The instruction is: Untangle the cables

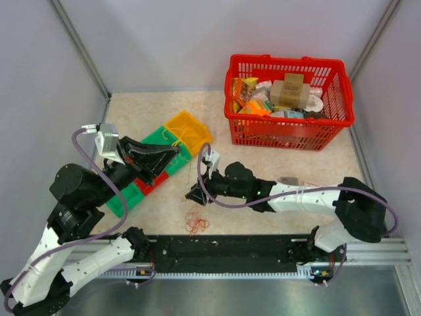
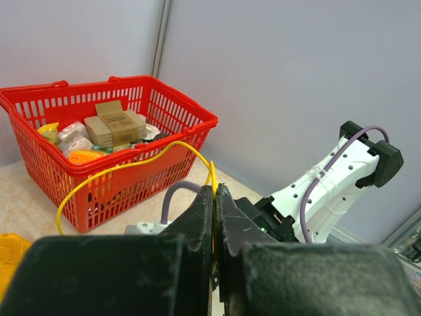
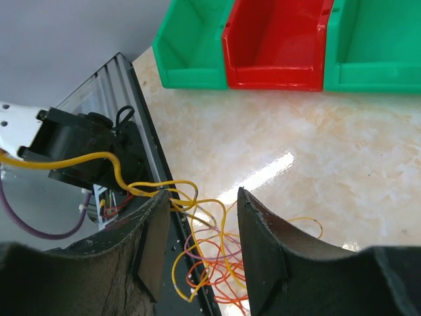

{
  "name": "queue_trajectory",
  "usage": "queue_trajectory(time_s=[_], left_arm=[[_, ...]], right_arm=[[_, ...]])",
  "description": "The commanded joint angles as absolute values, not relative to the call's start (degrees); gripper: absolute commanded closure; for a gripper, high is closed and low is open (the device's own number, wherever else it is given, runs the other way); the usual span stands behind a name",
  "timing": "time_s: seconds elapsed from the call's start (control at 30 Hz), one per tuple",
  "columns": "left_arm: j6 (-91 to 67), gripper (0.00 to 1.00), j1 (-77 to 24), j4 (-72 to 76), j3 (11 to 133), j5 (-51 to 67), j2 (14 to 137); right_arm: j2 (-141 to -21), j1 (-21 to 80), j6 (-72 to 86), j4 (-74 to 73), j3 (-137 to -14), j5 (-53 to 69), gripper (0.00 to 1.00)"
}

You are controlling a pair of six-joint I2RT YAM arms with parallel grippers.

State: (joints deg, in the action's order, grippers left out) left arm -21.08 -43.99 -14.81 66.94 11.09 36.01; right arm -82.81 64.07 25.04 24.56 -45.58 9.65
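The cables (image 1: 195,222) are a small tangle of thin orange, yellow and reddish loops on the table by the front rail. My left gripper (image 1: 175,151) hangs over the bins, shut on a yellow cable (image 2: 131,163) that arcs away from its fingertips (image 2: 215,187). My right gripper (image 1: 195,196) hovers well above the table and is open. Yellow loops lie between its fingers (image 3: 200,197), and one strand runs across the left finger (image 3: 154,217).
A row of green, red and yellow bins (image 1: 164,158) lies diagonally at the left, also seen as a red bin (image 3: 276,39) between green ones. A red basket (image 1: 289,128) full of packets stands at the back right. The black rail (image 1: 223,250) borders the tangle.
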Motion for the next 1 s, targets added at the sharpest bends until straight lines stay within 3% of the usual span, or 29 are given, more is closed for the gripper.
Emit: queue_trajectory(time_s=[0.0,0.1,0.23,0.3,0.53,0.7,0.97], left_arm=[[-21.53,1.00,-44.12,-11.78,66.97,11.60,36.04],[-21.53,1.00,-44.12,-12.22,67.24,11.51,35.86],[-20.92,1.00,-44.12,-13.27,68.11,11.16,36.12],[-20.31,1.00,-44.12,-13.62,68.55,10.73,35.95],[-14.52,1.00,-44.12,-18.28,74.35,5.28,33.50],[-9.94,1.00,-44.12,-20.12,77.60,-1.82,30.94],[-8.61,1.00,-44.12,-17.67,74.80,-6.94,27.60]], right_arm=[[-85.95,64.77,23.21,27.95,-49.30,11.16,0.57],[-86.13,65.04,22.24,28.12,-49.66,11.16,0.68],[-85.70,64.95,23.29,26.99,-49.05,8.01,0.93],[-84.91,65.04,24.86,26.28,-46.95,3.28,0.99],[-81.30,62.68,34.70,18.39,-38.86,-14.22,1.00],[-78.15,54.42,42.70,14.94,-29.73,-13.02,1.00],[-68.22,47.20,42.71,8.02,-21.01,-16.34,1.00]])
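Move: The yellow cable hangs from the left hand, its loops between the open right fingers, only about 1 cm left of that hand's point and 1 cm below. The orange and pink tangle lies some 18 cm below the right hand, about 2 cm back and 1 cm to the right; the red bin's middle is roughly 17 cm ahead, 19 cm left and 16 cm down. From the left hand, those yellow loops are about 29 cm below, 2 cm forward and 2 cm left. The hanging yellow loops are pinched as the right fingers sink about 2 cm and close on them. Keeping that pinch, the right hand then swings about 20 cm right, 14 cm further down and 6 cm forward to just above the open table, turning some 45 degrees clockwise and tipping down. From halfway, the left hand, still gripping its yellow cable, draws away about 10 cm left and 7 cm up. ##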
